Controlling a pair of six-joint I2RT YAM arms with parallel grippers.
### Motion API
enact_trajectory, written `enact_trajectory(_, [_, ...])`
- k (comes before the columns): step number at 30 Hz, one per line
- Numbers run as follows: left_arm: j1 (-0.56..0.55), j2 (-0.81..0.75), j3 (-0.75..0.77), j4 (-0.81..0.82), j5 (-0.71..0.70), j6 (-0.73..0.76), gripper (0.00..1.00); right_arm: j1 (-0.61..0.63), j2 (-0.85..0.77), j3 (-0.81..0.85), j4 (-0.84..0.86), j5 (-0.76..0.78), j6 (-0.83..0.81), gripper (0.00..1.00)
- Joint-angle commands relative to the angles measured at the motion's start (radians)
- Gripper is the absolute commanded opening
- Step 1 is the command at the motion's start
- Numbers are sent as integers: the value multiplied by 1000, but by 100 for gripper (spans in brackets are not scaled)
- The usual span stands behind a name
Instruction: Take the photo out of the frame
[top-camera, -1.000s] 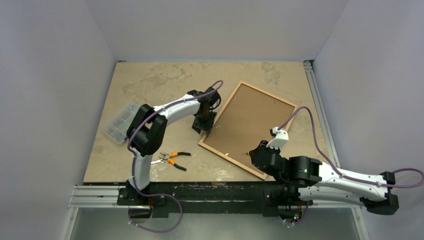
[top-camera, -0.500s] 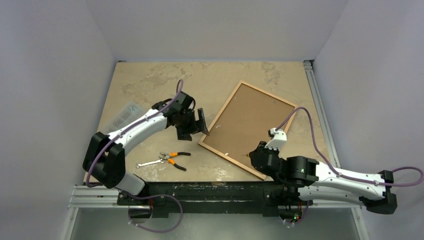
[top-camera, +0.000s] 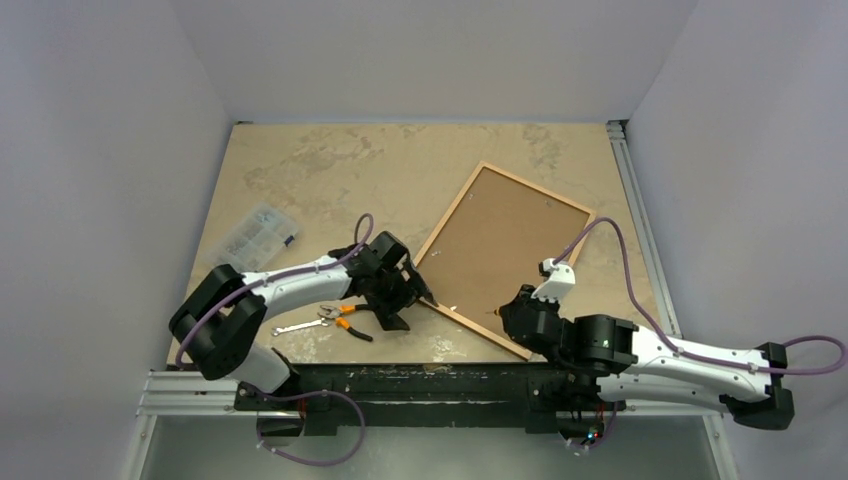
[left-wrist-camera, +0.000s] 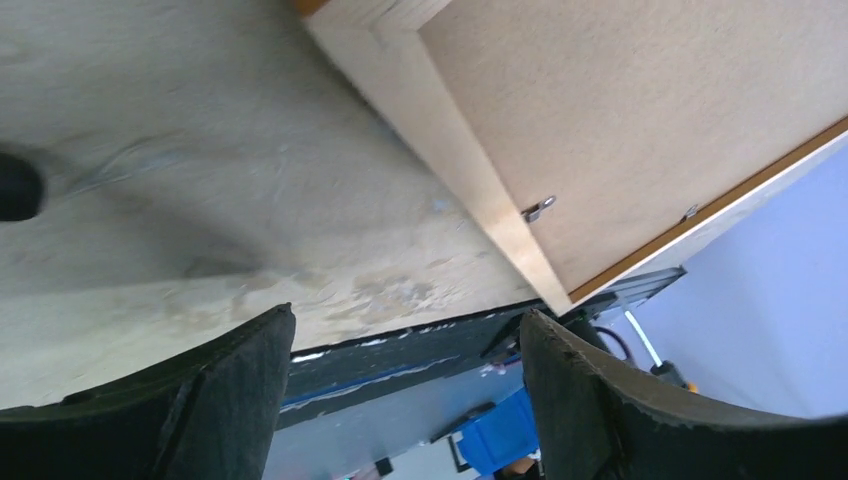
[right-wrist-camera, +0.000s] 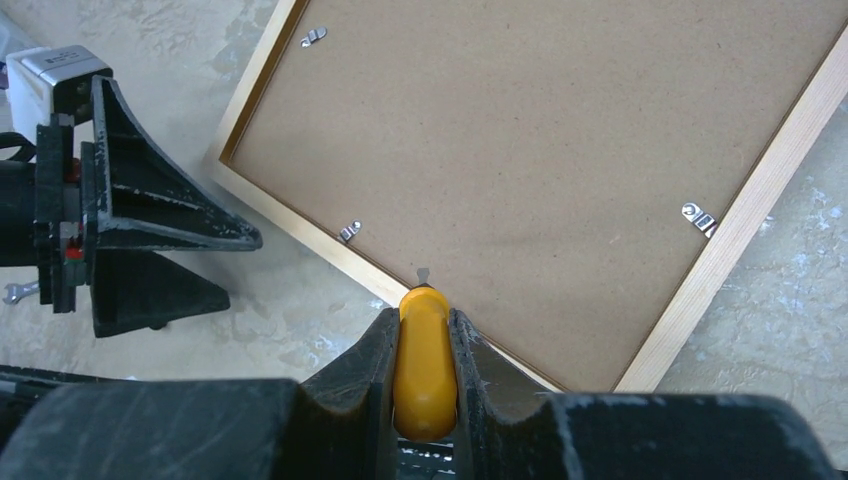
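The frame (top-camera: 450, 213) lies face down on the table, turned at an angle, and only the photo's plain brown board back (top-camera: 510, 240) shows inside it. My left gripper (top-camera: 405, 295) is open and empty beside the frame's near-left corner; the left wrist view shows the pale moulding (left-wrist-camera: 450, 150) and a metal clip (left-wrist-camera: 537, 208) beyond its fingers. My right gripper (right-wrist-camera: 425, 330) is shut on a yellow tool handle (right-wrist-camera: 425, 365). The tool's tip is over the brown board inside the frame's near edge. The printed side of the photo is hidden.
Orange-handled pliers (top-camera: 350, 318) and a small wrench (top-camera: 297, 326) lie on the table just left of my left gripper. A clear plastic parts box (top-camera: 250, 240) sits near the left edge. The black rail (top-camera: 420, 378) runs along the near edge.
My left arm has pulled back from the frame's left edge toward the near side, and its gripper has opened. The right arm and the frame have not moved.
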Motion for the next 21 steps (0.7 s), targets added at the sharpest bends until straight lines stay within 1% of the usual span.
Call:
enact_trajectory(1, [-31,85,48,117,-42,-179,77,0,14,16,-2,24,27,0])
enact_trajectory(3, [-34,129,59,139,-38,-218,73,0,14,14,0,24,33,0])
enact_trajectory(6, [-38,174,84,160,-50,-235,68,0,14,9,14,11,27,0])
enact_trajectory(12, [-40,241,110,162,-81,-250,66,0,17,7,-1,16,37,0])
enact_trajectory(14, [-42,259,116,143,-91,-252,57,0,18,9,4,13,33,0])
enact_trajectory(15, [-41,265,118,131,-102,-250,48,-1,20,11,5,12,30,0])
enact_trajectory(16, [-42,269,125,116,-121,-240,44,0,23,14,5,11,28,0])
enact_trajectory(18, [-40,275,152,59,-167,-193,40,0,30,18,2,13,27,0])
enact_trajectory(19, [-40,280,168,37,-185,-163,37,0,34,17,4,14,27,0])
enact_trajectory(21, [-31,300,202,6,-199,-86,27,0,44,13,12,10,26,0])
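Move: The spot the left hand goes for is on the frame's near rail, about 4 cm ahead, 4 cm to its right and 3 cm below. The frame's left corner is some 8 cm ahead and 4 cm left of that hand, the near-rail clip about 9 cm right and 1 cm ahead, and the pliers roughly 17 cm left and 1 cm back, all 3–4 cm lower. From the right hand, that rail spot lies about 5 cm ahead, 16 cm left and 11 cm below. Forward and to the right, sinking some 3 cm, the left hand slips its open fingers over the near rail between the corner and the clip, turning about 10 degrees counter-clockwise. One finger goes inside over the backing board, the other outside the frame; late in the reach they close from wide to about a third, onto the rail. ##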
